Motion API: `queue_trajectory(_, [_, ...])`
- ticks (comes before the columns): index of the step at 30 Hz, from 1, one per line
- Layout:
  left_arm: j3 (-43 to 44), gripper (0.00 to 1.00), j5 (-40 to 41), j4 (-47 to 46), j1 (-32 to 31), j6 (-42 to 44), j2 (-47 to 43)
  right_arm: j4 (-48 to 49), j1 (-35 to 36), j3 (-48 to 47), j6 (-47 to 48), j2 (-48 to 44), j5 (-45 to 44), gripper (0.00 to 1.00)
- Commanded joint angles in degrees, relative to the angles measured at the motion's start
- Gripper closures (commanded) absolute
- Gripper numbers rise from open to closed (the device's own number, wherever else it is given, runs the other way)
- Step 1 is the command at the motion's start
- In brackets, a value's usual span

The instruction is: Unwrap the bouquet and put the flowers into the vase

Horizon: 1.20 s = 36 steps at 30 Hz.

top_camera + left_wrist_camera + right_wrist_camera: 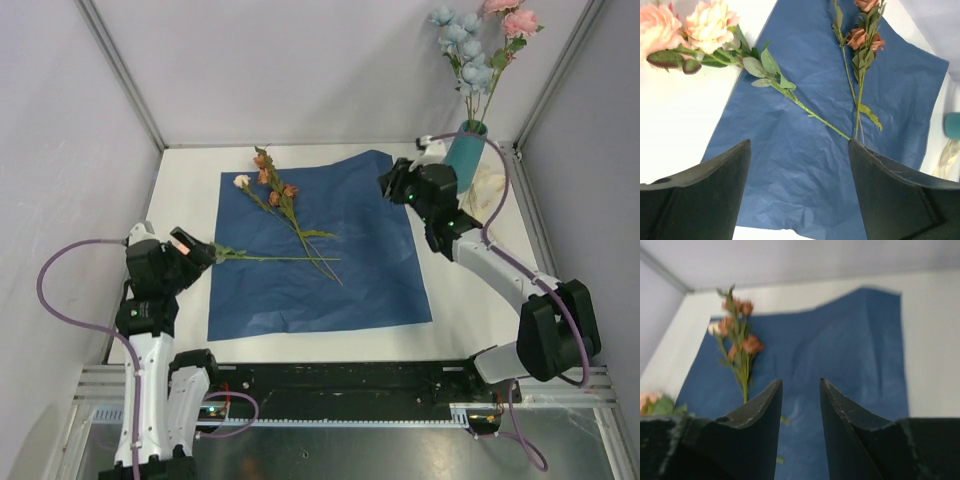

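Note:
The bouquet is undone: its blue tissue paper (320, 240) lies spread flat on the table. On the paper lie a rust-brown bloom stem (285, 200) and a pink rose stem (242, 181), which runs rightward from my left gripper (205, 250). The left wrist view shows that gripper (800, 145) wide open over the paper (805, 165), with nothing between its fingers. It also shows the roses (710, 25) and the rust blooms (865, 35) ahead. The teal vase (465, 155) at the back right holds blue blossoms and pink roses. My right gripper (390, 185) hovers beside it, narrowly open (801, 382) and empty.
The cream ribbon (490, 190) lies on the white table just right of the vase. White enclosure walls and metal posts ring the table on three sides. A black rail (340, 380) runs along the near edge between the arm bases.

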<state>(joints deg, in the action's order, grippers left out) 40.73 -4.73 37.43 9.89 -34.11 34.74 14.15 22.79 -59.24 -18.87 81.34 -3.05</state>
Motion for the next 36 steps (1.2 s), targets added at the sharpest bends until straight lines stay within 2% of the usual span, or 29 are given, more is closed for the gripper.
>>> queue_trajectory(1, [-0.41,0.21,2.13,-1.1,0.63,-15.98,5.04,-5.67,5.62,1.82,-1.84,-1.37,-1.47,0.6])
queue_trajectory(5, [0.84,0.24,2.22,-1.68,0.3,-23.99,12.21,-5.83,10.73,5.45,-2.35,-4.72,-2.33,0.6])
queue_trajectory(12, [2.82,0.28,9.5,-3.97,-3.65,-32.86,24.17,-3.27,15.29,11.6,-3.97,-11.23,-2.47,0.61])
queue_trajectory(21, [7.68,0.28,15.41,-7.42,-8.59,-37.21,40.24,-2.3,16.76,14.64,-2.31,-13.91,-1.4,0.61])
queue_trajectory(29, [9.94,0.3,17.5,-8.04,-9.23,-40.49,47.52,-2.02,16.73,15.25,-2.12,-15.57,-2.4,0.61])
queue_trajectory(36, [12.61,0.36,18.48,-8.0,-9.36,-41.28,53.83,-0.67,17.71,15.22,-2.28,-14.36,-2.0,0.62])
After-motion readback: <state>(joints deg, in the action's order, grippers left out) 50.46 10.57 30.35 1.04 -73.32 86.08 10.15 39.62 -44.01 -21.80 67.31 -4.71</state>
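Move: The peach roses' leafy stem, just below the blooms, lies about 10 cm ahead of the left hand, 3 cm to its right and some 17 cm below. At table height the white rose head is roughly 33 cm ahead and 3 cm right, the orange rose heads 33 cm ahead and 13 cm right. From the right hand, that leafy stem is about 10 cm back, 43 cm left and 25 cm below; the vase stands 13 cm ahead and 27 cm right, its middle 14 cm lower. Downward and forward, the left hand drops about 15 cm and reaches 9 cm out to the peach roses' leafy stem, its fingers tipping some 30 degrees steeper, turning counter-clockwise and closing partway, still open astride the stem. Back, left and slightly down, the empty right hand withdraws from the vase over the blue wrapper in the first half, then hovers, its fingers unchanged. ##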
